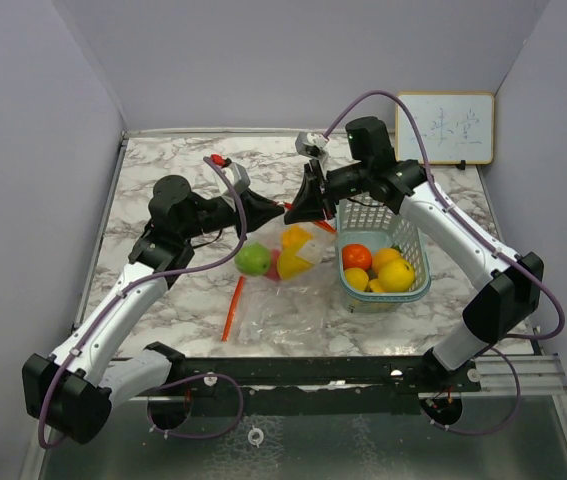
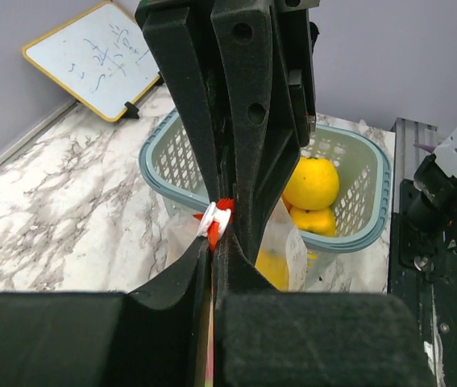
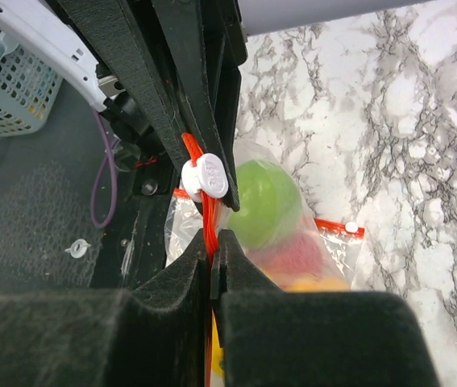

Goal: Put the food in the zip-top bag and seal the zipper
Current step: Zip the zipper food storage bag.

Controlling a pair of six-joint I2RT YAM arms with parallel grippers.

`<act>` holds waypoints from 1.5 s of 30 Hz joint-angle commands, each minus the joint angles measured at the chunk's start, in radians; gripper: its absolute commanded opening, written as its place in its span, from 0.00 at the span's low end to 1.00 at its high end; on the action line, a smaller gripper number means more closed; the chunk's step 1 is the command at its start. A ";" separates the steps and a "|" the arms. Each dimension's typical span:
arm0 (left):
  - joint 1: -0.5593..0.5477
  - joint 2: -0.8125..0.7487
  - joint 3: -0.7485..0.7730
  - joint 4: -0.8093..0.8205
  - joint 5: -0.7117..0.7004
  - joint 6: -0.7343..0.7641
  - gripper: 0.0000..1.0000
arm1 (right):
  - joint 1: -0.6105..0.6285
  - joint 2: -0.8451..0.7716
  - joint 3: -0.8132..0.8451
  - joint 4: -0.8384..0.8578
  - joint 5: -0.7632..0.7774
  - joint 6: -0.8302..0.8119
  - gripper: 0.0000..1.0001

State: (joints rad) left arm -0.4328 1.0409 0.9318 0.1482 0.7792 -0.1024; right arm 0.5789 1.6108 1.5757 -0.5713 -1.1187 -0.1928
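The clear zip-top bag [image 1: 281, 285] is held up by its red zipper strip over the marble table. Inside it are food pieces: a green fruit [image 1: 253, 260] [image 3: 264, 201], a yellow one [image 1: 294, 262] and a red-pink one [image 3: 301, 258]. My left gripper [image 1: 279, 210] [image 2: 212, 258] is shut on the zipper strip just below the white slider [image 2: 216, 219]. Facing it tip to tip, my right gripper [image 1: 299, 208] [image 3: 213, 246] is shut on the same strip on the other side of the slider [image 3: 205, 177]. More food, orange [image 1: 356, 256] and yellow [image 1: 396, 273], lies in the basket.
The pale green mesh basket [image 1: 411, 240] [image 2: 159, 173] stands right of the bag. A whiteboard [image 1: 445, 128] leans on the back wall at the right. A second red strip [image 1: 231, 310] with a white slider [image 3: 346, 229] lies on the table beside the bag.
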 commanded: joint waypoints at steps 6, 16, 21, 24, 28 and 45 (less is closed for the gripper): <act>0.008 0.016 0.005 -0.021 -0.034 0.015 0.00 | 0.002 0.009 0.093 -0.061 0.145 -0.039 0.03; 0.009 0.018 0.012 -0.099 -0.081 0.048 0.00 | 0.003 -0.019 0.155 0.016 0.106 -0.039 0.46; 0.011 0.026 0.025 -0.108 -0.081 0.042 0.00 | 0.004 -0.004 0.133 0.042 0.036 -0.030 0.46; 0.011 0.030 0.029 -0.114 -0.077 0.038 0.00 | 0.004 -0.002 0.121 0.063 0.021 -0.023 0.46; 0.011 0.031 0.034 -0.109 -0.072 0.033 0.00 | 0.004 0.012 0.111 0.098 0.014 -0.011 0.46; 0.012 0.056 0.062 -0.098 -0.054 0.023 0.00 | 0.009 0.069 0.062 0.158 0.039 0.004 0.37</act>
State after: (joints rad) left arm -0.4255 1.0908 0.9428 0.0231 0.7139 -0.0734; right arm 0.5835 1.6714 1.6333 -0.4671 -1.0813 -0.2077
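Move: Just off the closed fingertips of the left hand, about 1 cm to their right, sits the white slider. From the right hand, which still pinches the orange zipper strip, it lies some 3 cm left, 1 cm ahead and 2 cm up. The green fruit in the bag is roughly 8 cm left of the right hand, 2 cm back and 16 cm below; the basket's middle lies about 18 cm to its right, level fore-and-aft, some 13 cm below. Letting go of the zipper strip, the right fingers open about halfway while that hand travels some 2.5 cm forward and 4 cm up, tilting up roughly 10 degrees, then sinks back nearly as far and edges left until the open fingers straddle the slider. The left keeps its pinch beside the slider and lowers it about 3.5 cm, easing slightly forward. ##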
